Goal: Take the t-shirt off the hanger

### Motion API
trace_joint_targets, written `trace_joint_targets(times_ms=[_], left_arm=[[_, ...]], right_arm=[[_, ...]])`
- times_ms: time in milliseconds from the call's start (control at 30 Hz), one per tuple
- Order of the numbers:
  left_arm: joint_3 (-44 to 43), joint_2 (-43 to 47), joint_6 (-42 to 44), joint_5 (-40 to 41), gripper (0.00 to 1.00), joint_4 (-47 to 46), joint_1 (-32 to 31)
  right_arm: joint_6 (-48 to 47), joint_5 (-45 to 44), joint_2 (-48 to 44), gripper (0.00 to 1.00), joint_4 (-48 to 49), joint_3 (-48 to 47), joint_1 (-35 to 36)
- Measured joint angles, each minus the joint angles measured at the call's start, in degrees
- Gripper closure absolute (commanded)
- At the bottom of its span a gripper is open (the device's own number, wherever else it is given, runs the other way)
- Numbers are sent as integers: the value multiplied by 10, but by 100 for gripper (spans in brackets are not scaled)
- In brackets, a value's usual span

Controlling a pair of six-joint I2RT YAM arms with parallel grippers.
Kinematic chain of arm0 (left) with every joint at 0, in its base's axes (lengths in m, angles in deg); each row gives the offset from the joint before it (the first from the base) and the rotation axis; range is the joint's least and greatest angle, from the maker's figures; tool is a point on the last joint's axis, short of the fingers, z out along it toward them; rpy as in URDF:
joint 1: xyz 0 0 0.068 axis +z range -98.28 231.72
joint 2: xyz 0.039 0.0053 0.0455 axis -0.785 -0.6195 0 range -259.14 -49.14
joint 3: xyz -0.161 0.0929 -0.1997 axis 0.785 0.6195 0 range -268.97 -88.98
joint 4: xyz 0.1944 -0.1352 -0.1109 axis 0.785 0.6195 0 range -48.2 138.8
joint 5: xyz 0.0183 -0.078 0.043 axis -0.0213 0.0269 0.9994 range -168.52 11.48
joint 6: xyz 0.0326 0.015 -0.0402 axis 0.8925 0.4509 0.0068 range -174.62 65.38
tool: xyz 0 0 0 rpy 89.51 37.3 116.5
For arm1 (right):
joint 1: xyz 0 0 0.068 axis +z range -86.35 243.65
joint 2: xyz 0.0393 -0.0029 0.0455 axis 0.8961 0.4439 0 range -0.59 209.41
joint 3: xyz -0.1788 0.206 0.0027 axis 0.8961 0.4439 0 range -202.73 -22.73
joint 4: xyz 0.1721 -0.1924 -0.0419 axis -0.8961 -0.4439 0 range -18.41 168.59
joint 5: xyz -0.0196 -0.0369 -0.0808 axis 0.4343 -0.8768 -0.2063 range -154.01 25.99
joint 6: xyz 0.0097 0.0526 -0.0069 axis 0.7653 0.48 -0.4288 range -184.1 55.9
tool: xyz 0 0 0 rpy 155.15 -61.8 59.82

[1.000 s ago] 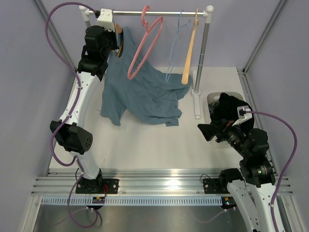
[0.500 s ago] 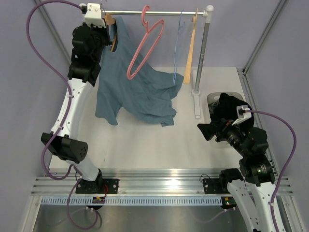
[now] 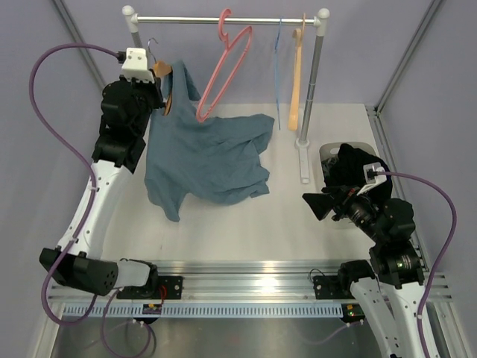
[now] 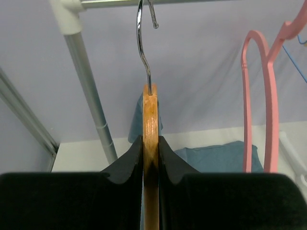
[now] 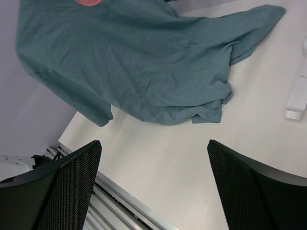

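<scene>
The teal-blue t-shirt point(image 3: 205, 153) hangs by its neck from the orange-tan hanger point(image 3: 163, 71), and its lower part lies spread on the table. My left gripper point(image 3: 159, 88) is shut on the hanger's wooden top, just under the grey metal hook point(image 3: 151, 48). The hook hangs free below the rail. In the left wrist view both jaws press the wood of the hanger point(image 4: 150, 115) below its hook point(image 4: 143, 48), with my left gripper point(image 4: 150, 143) around it. My right gripper point(image 3: 316, 203) is open and empty, right of the shirt. It looks at the shirt point(image 5: 134, 62) from the right gripper's point(image 5: 153, 146) wrist view.
The rail point(image 3: 223, 20) carries a pink hanger point(image 3: 223, 67), a thin blue wire hanger point(image 3: 279, 74) and a paler tan hanger point(image 3: 296, 82). Its right post point(image 3: 313, 82) stands on the table. A black clothing heap point(image 3: 350, 168) fills a bin at the right.
My left gripper has lifted the hanger's hook off the rail and moved it up, left and towards the near side. The shirt was dragged left with it. The right arm has not moved.
</scene>
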Motion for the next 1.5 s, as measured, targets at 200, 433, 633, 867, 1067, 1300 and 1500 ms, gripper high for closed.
trace_joint_targets(times_ms=[200,433,633,867,1067,1300,1500], left_arm=[[89,144,-22,-2,100,37,0],[109,322,-72,-4,100,103,0],[95,417,-127,-30,100,189,0],[91,462,-168,-89,100,310,0],[114,499,-195,-188,100,355,1],[131,515,-217,-298,100,364,1],[172,524,-228,-366,100,367,1]], right_arm=[[-3,41,2,1,30,10,0],[-10,87,47,1,48,2,0],[11,106,92,1,90,-100,0],[-21,111,183,0,110,-286,40],[-125,-9,265,1,43,-382,205],[-314,-245,355,0,4,-397,503],[-442,-329,348,1,73,-276,602]])
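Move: The left fingers already hold the wooden hanger's neck, its hook off the rail; the open space it is taken to lies about 34 cm back, 5 right and 4 below. From that hand the pink hanger hangs about 6 cm ahead, 17 right and 3 below. From the open right hand, the t-shirt's middle lies some 20 cm ahead, 33 left and 10 below, and the wooden hanger about 26 ahead, 42 left and 13 above. Keeping its grip, the left arm draws hanger and shirt away from the rail, about 34 cm back, arching up and then sinking below its starting height while it swings roughly 35 degrees clockwise. The right hand first climbs some 20 cm, then sweeps left and dips beside the shirt's near shoulder, rolling left side down, fingers pitching up, jaws wide open. ##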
